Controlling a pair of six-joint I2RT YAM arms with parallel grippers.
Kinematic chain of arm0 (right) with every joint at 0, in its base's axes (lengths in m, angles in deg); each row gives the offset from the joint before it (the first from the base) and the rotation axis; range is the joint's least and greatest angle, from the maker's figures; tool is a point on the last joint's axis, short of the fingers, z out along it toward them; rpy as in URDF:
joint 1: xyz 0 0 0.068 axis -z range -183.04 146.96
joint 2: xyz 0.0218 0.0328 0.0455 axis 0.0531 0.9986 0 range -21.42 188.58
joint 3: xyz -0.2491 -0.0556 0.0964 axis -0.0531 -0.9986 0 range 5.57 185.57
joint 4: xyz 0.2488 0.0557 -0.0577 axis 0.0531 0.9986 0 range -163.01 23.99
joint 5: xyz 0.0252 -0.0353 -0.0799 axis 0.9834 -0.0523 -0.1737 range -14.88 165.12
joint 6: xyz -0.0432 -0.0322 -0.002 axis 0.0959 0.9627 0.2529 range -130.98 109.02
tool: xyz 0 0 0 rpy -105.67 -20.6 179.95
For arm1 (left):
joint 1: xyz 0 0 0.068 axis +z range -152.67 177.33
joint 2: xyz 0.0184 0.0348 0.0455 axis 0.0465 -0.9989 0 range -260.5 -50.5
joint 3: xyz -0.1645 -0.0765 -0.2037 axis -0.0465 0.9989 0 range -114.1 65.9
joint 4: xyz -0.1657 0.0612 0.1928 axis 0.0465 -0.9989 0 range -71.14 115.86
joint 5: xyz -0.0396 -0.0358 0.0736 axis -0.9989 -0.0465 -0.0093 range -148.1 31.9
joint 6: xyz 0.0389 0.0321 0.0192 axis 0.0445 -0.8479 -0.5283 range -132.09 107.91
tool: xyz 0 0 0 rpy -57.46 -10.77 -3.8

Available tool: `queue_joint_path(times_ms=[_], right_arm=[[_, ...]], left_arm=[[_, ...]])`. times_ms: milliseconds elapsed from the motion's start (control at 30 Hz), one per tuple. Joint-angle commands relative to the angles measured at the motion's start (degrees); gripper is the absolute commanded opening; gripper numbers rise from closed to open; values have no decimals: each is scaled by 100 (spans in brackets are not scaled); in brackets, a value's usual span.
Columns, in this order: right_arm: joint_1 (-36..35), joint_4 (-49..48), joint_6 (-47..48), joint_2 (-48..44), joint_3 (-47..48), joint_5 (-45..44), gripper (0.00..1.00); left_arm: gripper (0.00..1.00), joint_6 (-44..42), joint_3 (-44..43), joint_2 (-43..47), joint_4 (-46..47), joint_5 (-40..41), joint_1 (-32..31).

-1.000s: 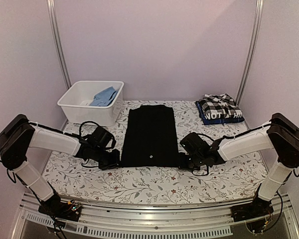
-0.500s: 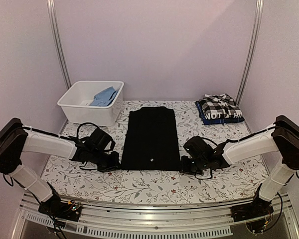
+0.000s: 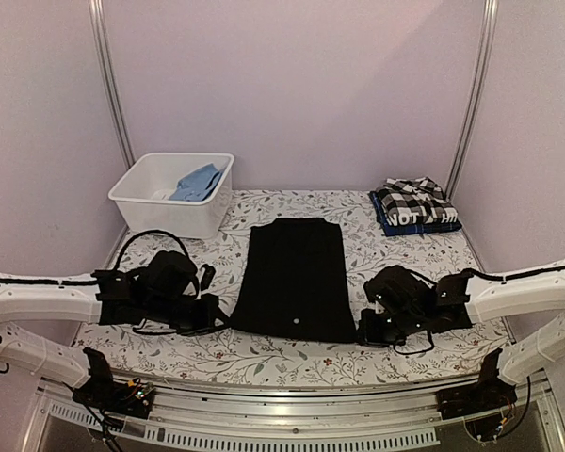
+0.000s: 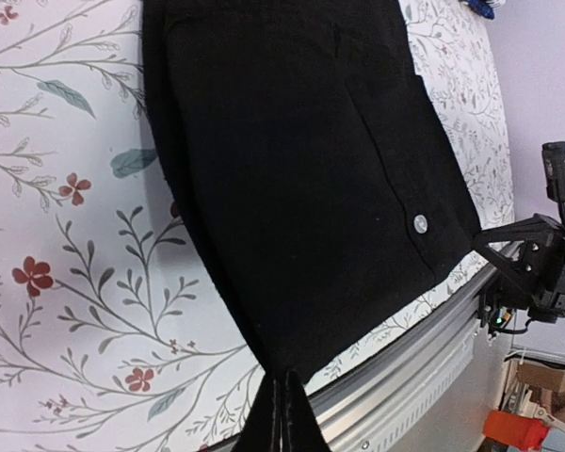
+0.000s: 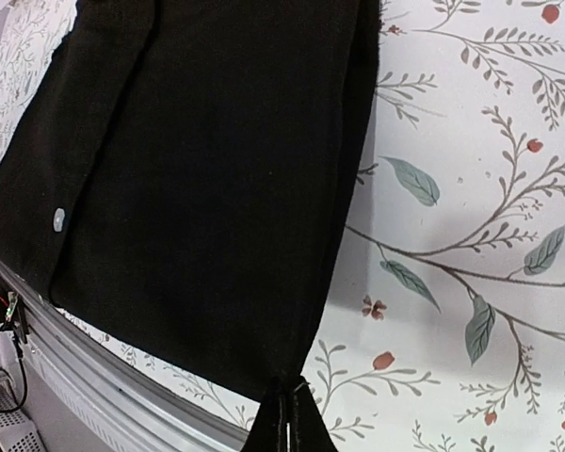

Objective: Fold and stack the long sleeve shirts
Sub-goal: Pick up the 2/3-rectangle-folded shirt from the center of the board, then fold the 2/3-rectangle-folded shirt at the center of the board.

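The plain black shirt [image 3: 297, 278] lies as a long folded strip mid-table, one white button near its near edge. My left gripper [image 3: 218, 320] is shut on its near left corner; in the left wrist view [image 4: 284, 395] the corner of the cloth [image 4: 301, 188] is pinched between the jaws and lifted. My right gripper [image 3: 365, 330] is shut on the near right corner; the right wrist view [image 5: 290, 400] shows the cloth [image 5: 198, 179] pulled up into the shut jaws. The checked shirt [image 3: 414, 201] lies on the dark lettered one [image 3: 422, 221] at the back right.
A white bin [image 3: 173, 193] with a blue cloth [image 3: 198, 181] inside stands at the back left. The table's metal front rail [image 3: 282, 414] runs close below both grippers. Floral tablecloth [image 3: 414, 353] covers the table.
Both grippers have pulled the shirt's near edge toward the front of the table, and the arms have stretched out low. The whole shirt has slid nearer.
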Motion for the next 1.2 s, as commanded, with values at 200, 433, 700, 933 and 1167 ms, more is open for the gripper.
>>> queue_joint_path(times_ms=[200, 433, 700, 933, 1167], right_arm=[[-12, 1506, 137, -923, 1186, -603, 0], [1968, 483, 1687, 464, 2322, 527, 0], [3242, 22, 2571, 3831, 5042, 1157, 0], [3496, 70, 2628, 5636, 6258, 1342, 0], [3336, -185, 2532, 5372, 5012, 1341, 0]], left_arm=[[0, 203, -906, 744, -1422, 776, -374], [0, -1255, -2160, -855, -836, -534, 1595], [0, -2135, -4732, -4605, -371, -821, 2752], [0, -2177, -6107, -6207, -702, -220, 2758], [0, -2049, -5171, -5835, -357, -253, 2495]])
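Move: Both hands already pinch the near corners of the black shirt, held just clear of the table. From the left hand, the shirt's far left corner lies about 39 cm ahead, 3 cm to the right and 8 cm below; the white basket stands some 45 cm ahead and 30 cm to the left. From the right hand, the far right corner is roughly 40 cm ahead, 1 cm left and 5 cm below, with the shirt stack about 44 cm ahead and 29 cm right. Keeping their pinch on the two near corners, both hands first rise while easing back a centimetre or two, then sweep forward together over the shirt, topping out about 10 cm above where they began and ending some 30 to 35 cm farther out. Over the last stretch they sink about 16 cm from that height to table level, laying the held edge down just short of the far edge, with the fingers shut throughout and the wrists turning only about 10 degrees. ##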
